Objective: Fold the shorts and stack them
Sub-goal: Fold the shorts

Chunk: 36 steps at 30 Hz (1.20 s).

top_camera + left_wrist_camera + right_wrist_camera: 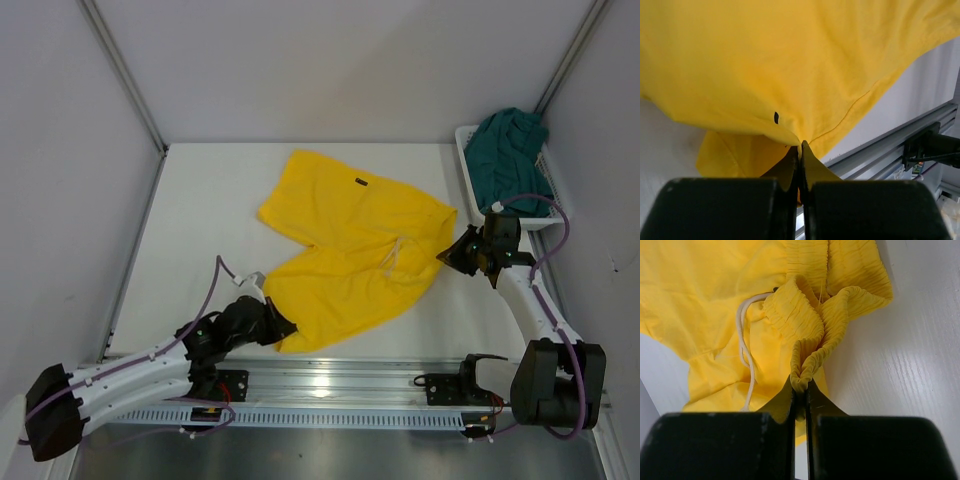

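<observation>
The yellow shorts [350, 250] lie spread across the middle of the white table, small dark logo up, white drawstring [744, 347] showing at the waist. My left gripper [285, 328] is shut on the hem of the near leg [830, 75], pinching a thin fold of yellow fabric between its fingers [812, 167]. My right gripper [452, 252] is shut on the gathered waistband [812, 332] at the shorts' right corner. The dark teal shorts [512, 152] sit bunched in the white basket [470, 165] at the back right.
White walls close in on the left, back and right. An aluminium rail [350, 385] runs along the table's near edge, seen also as a rail [890, 145] in the left wrist view. The basket stands against the right wall.
</observation>
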{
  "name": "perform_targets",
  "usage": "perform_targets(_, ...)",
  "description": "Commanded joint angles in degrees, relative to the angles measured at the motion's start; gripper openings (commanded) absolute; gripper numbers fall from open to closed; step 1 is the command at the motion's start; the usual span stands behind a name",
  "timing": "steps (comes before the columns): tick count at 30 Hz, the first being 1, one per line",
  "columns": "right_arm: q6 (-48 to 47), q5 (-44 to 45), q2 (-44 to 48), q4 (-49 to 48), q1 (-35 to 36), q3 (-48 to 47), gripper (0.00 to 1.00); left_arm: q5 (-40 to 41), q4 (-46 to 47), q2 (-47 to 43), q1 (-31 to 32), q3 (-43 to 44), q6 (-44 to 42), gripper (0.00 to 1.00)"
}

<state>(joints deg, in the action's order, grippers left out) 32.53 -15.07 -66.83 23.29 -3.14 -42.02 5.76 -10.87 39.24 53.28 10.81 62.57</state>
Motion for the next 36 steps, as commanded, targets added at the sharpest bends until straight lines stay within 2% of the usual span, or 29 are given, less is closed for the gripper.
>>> perform_targets(1, -0.36, -1.36, 2.14, 0.96, -0.12, 0.01, 0.0, 2.13, -2.72, -3.2, 0.42, 3.58, -1.83, 0.0)
perform_targets(3, -0.98, -0.75, 3.72, 2.98, 0.23, 0.01, 0.0, 3.72, -5.63, -6.01, 0.42, 5.62, -4.72, 0.0)
perform_targets(9, -1.16, -0.66, 11.26, 10.79, 1.73, 2.55, 0.0, 16.11, -26.97, -9.36, -0.36, 23.61, -12.63, 0.0)
perform_targets(12, 0.16, -0.66, 16.0, 13.62, 2.96, 4.92, 0.0, 19.55, -31.65, -9.45, -1.68, 31.35, -16.24, 0.0)
perform_targets(15, 2.79, -0.14, 18.39, 15.38, 7.17, 5.72, 0.0, 20.52, -33.5, -7.87, -4.84, 38.21, -20.19, 0.0)
perform_targets(19, 6.39, 3.29, 20.15, 19.94, 9.37, 3.79, 0.0, 18.68, -33.42, -3.93, -10.28, 46.04, -25.11, 0.0)
perform_targets(22, 7.8, 2.41, 22.52, 22.49, 10.96, 1.77, 0.0, 17.71, -33.6, -1.81, -11.7, 50.43, -26.7, 0.0)
perform_targets(26, 9.21, 4.08, 25.25, 26.72, 12.54, -2.01, 0.0, 18.94, -32.72, -0.31, -12.4, 53.34, -28.28, 0.0)
perform_targets(30, 9.39, 5.58, 24.38, 28.74, 12.45, -5.61, 0.0, 18.15, -29.47, 2.58, -15.91, 53.7, -30.57, 0.0)
perform_targets(36, 12.02, 8.04, 20.16, 30.76, 12.54, -9.13, 0.0, 6.21, -22.18, 10.04, -30.22, 53.26, -33.21, 0.0)
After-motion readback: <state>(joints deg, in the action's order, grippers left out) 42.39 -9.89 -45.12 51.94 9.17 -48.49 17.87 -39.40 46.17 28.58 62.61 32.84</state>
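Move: Left fingers are shut on the near leg's hem. The far leg's hem, over which this leg would fold, lies about 36 cm ahead and 3 cm left, 2 cm lower; the black tag is also some 36 cm ahead but 17 cm right. From the right hand, still gripping the near waistband, the far waistband corner is 12 cm ahead, 2 cm right, and the drawstring 12 cm left, straight across, both about 8 cm lower. Steeply up, some 26 cm, then easing off while still working forward and left about 10 cm each, the left hand carries the pinched near leg hem off the table, its fingertips tilting up roughly 30 degrees and turning counter-clockwise. The right hand keeps its grip and draws the waistband back from the far waistband corner and a little left, then lifts it. ##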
